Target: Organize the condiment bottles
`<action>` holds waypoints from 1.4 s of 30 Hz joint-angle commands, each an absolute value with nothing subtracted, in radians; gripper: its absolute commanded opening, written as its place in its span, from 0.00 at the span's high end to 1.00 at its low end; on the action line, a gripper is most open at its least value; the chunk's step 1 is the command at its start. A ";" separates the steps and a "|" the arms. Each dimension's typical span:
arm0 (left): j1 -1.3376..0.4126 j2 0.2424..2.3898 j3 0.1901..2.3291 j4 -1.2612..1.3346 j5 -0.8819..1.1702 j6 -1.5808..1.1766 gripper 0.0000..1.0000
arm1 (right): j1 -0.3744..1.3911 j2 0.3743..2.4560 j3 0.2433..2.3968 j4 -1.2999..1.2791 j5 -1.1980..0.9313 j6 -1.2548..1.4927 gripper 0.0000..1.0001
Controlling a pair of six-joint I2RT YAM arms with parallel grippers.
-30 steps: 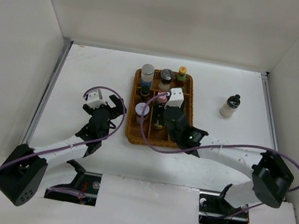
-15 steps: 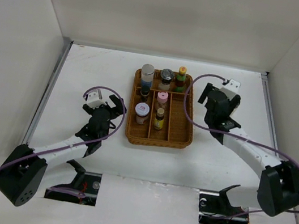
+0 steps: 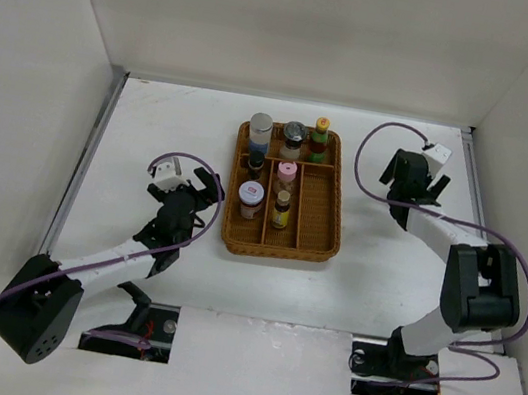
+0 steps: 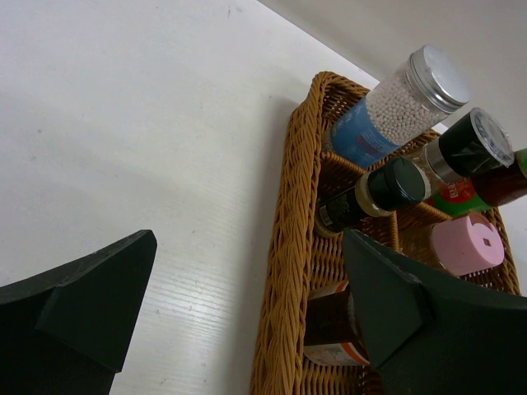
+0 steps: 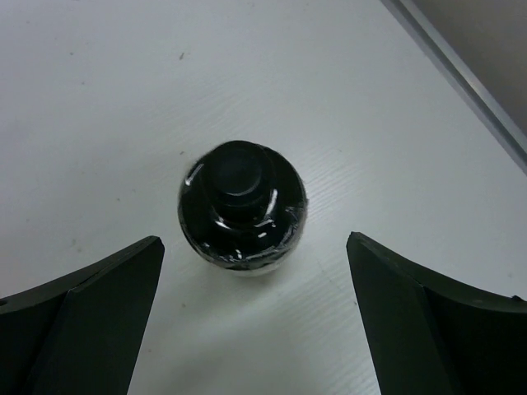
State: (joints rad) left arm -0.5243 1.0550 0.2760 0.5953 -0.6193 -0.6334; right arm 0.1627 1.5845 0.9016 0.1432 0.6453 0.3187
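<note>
A pale bottle with a black cap (image 5: 242, 206) stands alone on the white table, right of the tray. My right gripper (image 5: 254, 247) is open just above it, one finger on each side, not touching; in the top view this gripper (image 3: 411, 185) hides the bottle. The brown woven tray (image 3: 326, 223) holds the other bottles: a silver-capped white-bead bottle (image 3: 260, 131), a dark-lidded jar (image 3: 295, 136), a red-green yellow-capped bottle (image 3: 321, 134), a pink-capped one (image 3: 287, 174), a white-lidded jar (image 3: 251, 196) and a yellow one (image 3: 282, 211). My left gripper (image 3: 201, 185) is open and empty beside the tray's left rim (image 4: 288, 247).
The tray's right compartment (image 3: 318, 207) holds nothing. A raised metal edge (image 5: 461, 74) runs along the table's right side, close to the black-capped bottle. White walls enclose the table at the back and both sides.
My right arm has swung from over the tray to the right and now hovers open over the black-capped bottle. The left arm has not moved.
</note>
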 commanded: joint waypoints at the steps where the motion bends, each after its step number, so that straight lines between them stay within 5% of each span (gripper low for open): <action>1: -0.528 1.051 0.276 0.643 -0.611 -0.644 0.00 | 0.142 1.623 0.982 0.232 0.562 0.334 0.00; 8: -0.525 1.045 0.272 0.643 -0.611 -0.644 0.00 | 0.107 1.710 0.980 0.302 0.564 0.328 0.07; 17: -0.530 1.054 0.276 0.643 -0.612 -0.644 0.00 | 0.140 1.622 0.951 0.347 0.615 0.299 0.43; 28: -0.519 1.043 0.270 0.643 -0.632 -0.650 0.00 | 0.430 1.378 0.922 0.314 0.624 0.285 0.44; 42: -0.366 1.060 0.282 0.519 -0.577 -0.782 0.00 | 0.587 1.666 1.092 0.357 0.496 0.261 0.40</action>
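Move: The black-capped bottle stands just in front of the open right hand, about 3 cm ahead and 1 cm right, its middle some 5 cm lower. The basket's empty right compartment is centred about 22 cm left and 5 cm back of the hand. Of the basket's bottles, the green-label one is roughly 25 cm left and 9 cm ahead, the pink-capped one 33 cm left and 1 cm ahead. From the left hand, the black-capped bottle is some 60 cm right and 12 cm ahead. The black-capped bottle is pinched near its top after the right hand eases about 3 cm forward and a little down, then lifted and carried some 24 cm left in an arc, the hand turning about 30 degrees counter-clockwise and sinking again over the far part of the right compartment, grip kept. Late on, the open left hand slides about 4 cm left, away from the basket. ##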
